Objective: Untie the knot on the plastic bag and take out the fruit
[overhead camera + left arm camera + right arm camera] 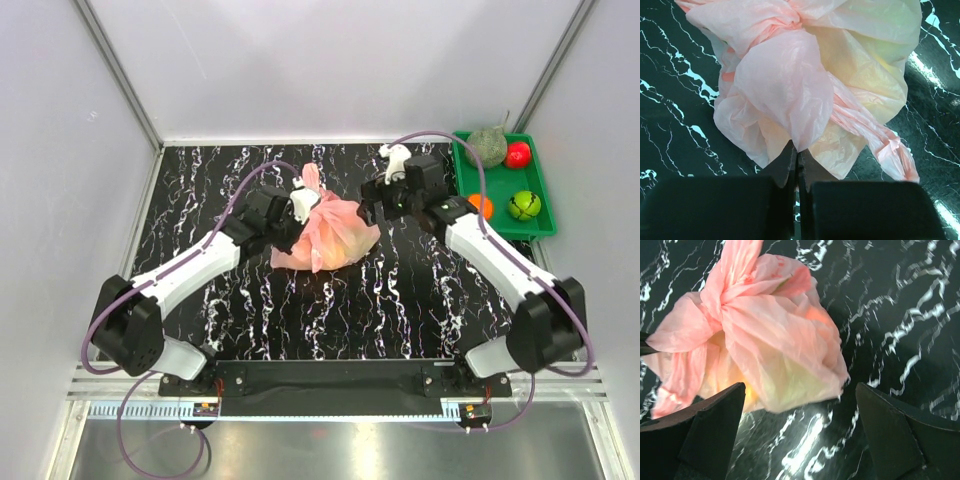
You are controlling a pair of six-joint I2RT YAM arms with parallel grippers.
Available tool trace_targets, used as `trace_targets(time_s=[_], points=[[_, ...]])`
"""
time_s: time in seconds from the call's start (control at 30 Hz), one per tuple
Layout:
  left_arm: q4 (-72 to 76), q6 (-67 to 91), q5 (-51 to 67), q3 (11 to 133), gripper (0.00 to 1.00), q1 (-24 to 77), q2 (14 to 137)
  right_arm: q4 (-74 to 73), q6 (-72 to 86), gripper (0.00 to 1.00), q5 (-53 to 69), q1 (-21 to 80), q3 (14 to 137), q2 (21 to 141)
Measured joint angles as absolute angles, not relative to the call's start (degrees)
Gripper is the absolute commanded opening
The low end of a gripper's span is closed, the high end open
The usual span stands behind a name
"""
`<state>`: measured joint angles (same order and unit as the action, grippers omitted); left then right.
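The pink plastic bag lies bunched in the middle of the black marble table. Its knot sits at the top with a pink tail standing up; the left wrist view also shows the knot. Fruit shows only as yellow and orange shapes through the plastic. My left gripper is shut on a fold of the bag at its left side. My right gripper stands open just right of the bag, touching nothing.
A green tray at the back right holds a netted melon, a red fruit, an orange fruit and a green fruit. White walls close in the table on three sides.
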<state>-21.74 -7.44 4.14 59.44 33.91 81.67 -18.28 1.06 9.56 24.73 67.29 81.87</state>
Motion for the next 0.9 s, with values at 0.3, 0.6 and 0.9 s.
trace_targets(time_s=[0.3,0.6,0.9], points=[[-21.5,-6.9,4.7,59.4,0.0,32.1,81.7,-10.8,-7.9,1.0,16.1,27.2,70.6,93.3],[-21.0,-6.8,5.7,59.7,0.0,30.6,81.7,-7.9,-10.8,0.97,17.8,30.8,77.5,102.1],[-20.4,-6.5,5.6,59.7,0.0,28.2,81.7,-10.5,-10.8,0.0,18.1,31.7,77.7,106.2]])
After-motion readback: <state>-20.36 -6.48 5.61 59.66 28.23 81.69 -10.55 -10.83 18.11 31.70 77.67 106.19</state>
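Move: The bag's knot lies about 14 cm left, 4 cm ahead and 9 cm below the right hand's open fingers. The upright loop is about 7 cm farther out than the knot and 2 cm left of it. The bag's round body is centred about 13 cm left of the right hand, level with it fore-and-aft and 15 cm below. From the left hand, already pinching a flap, the knot is roughly 8 cm ahead and 5 cm right, slightly lower. Bring the open right gripper about 10 cm left and some 8 cm down to the near-right side of the bag's knot, easing slightly forward and turning some 20 degrees counter-clockwise, then shut its fingers on the fold there. Meanwhile keep the flap pinched in the left gripper and draw it slowly about 3 cm to the left and forward. ##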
